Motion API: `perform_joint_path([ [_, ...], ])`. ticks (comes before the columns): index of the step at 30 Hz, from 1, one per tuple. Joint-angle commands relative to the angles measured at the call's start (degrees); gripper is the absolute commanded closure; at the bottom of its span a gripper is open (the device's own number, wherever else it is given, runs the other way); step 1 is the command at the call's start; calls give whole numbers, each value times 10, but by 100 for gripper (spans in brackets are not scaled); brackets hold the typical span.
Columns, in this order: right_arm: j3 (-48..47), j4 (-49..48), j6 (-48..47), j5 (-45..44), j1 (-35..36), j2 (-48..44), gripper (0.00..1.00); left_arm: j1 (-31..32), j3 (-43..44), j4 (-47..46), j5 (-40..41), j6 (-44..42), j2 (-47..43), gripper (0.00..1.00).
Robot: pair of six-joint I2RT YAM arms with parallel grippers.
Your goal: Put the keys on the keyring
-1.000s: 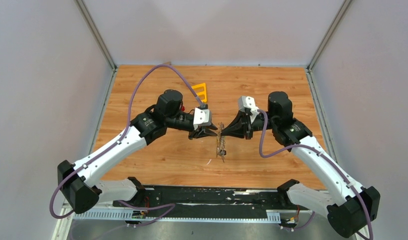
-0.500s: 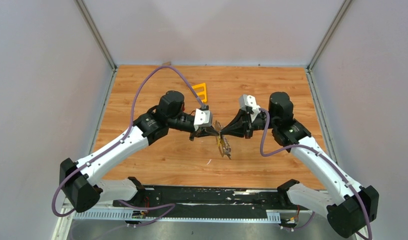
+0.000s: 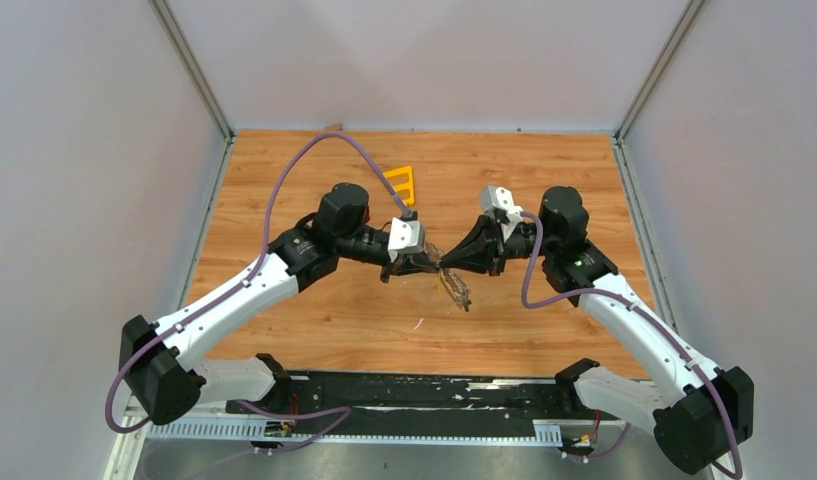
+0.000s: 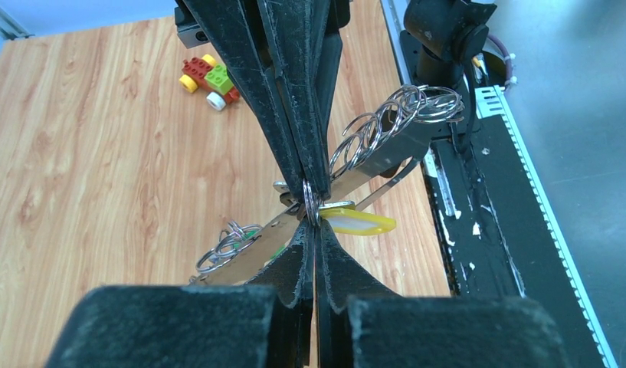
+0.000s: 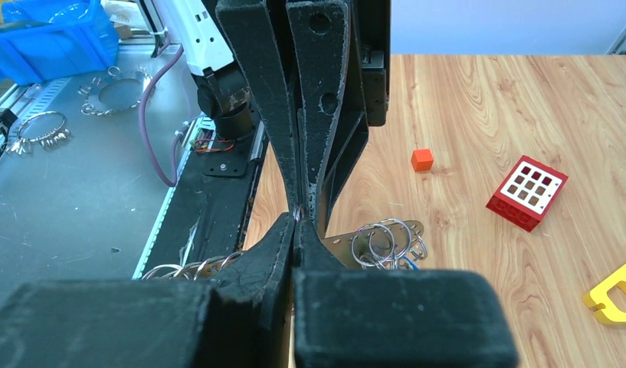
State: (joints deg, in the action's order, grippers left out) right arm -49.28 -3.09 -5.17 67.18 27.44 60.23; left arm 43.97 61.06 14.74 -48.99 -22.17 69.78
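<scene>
Above the middle of the table my left gripper (image 3: pixel 433 263) and right gripper (image 3: pixel 447 266) meet tip to tip. Both are shut on one small silver split ring (image 4: pixel 311 201) between their fingertips. Behind that ring runs the keyring (image 4: pixel 244 257), seen as a flat grey-brass holed strip hanging slanted below the tips (image 3: pixel 455 290). Bunches of split rings (image 4: pixel 394 115) sit on both its ends. A key with a yellow tag (image 4: pixel 357 222) hangs at the pinched ring, and a green tag (image 4: pixel 276 249) peeks from under the strip. In the right wrist view, the strip (image 5: pixel 336 244) carries rings and a blue bit (image 5: pixel 408 263).
A toy brick car (image 4: pixel 208 74) stands on the wood under the right arm. An orange block (image 5: pixel 422 159), a red brick (image 5: pixel 526 193) and a yellow triangular frame (image 3: pixel 401 183) lie toward the back. A black rail (image 3: pixel 414 395) runs along the near edge.
My left gripper has shut on the ring that the right gripper was holding. The hanging strip has swung from nearly straight down to slanting down to the right.
</scene>
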Motion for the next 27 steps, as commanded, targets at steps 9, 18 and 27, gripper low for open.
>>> perform_joint_path([
  [9,1,-60,18,16,-2,-2,100,0,29,38,6,-25,11,94],
  [18,2,-47,4,13,-2,-4,100,0,51,63,25,-37,11,63],
  [27,-3,-27,-12,18,-2,-1,100,0,71,119,57,-100,-16,51],
])
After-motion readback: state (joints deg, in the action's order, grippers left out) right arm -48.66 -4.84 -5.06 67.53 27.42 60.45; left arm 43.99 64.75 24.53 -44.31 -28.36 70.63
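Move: The yellow key is right at my left fingertips, whose shut tips still pinch the small rings by its head: its middle is about 2 cm back, 1 cm to the right and 1 cm below. The metal keyring plate is centred about 2 cm back, 2 cm right and 1 cm lower, with one bunch of rings some 3 cm ahead and 1 cm below, the other about 5 cm back and 4 cm right, level with me. From my right hand the key is about 2 cm back, 1 cm left and 3 cm below. I let go with my left hand, easing down roughly 1 cm and opening the shut fingers to about half. They tip slightly downward as I drift about 1 cm forward, then back off about 1 cm to the left, away from the rings. My right hand stays put, fingers shut, and keeps its pinch on the top of the rings. ##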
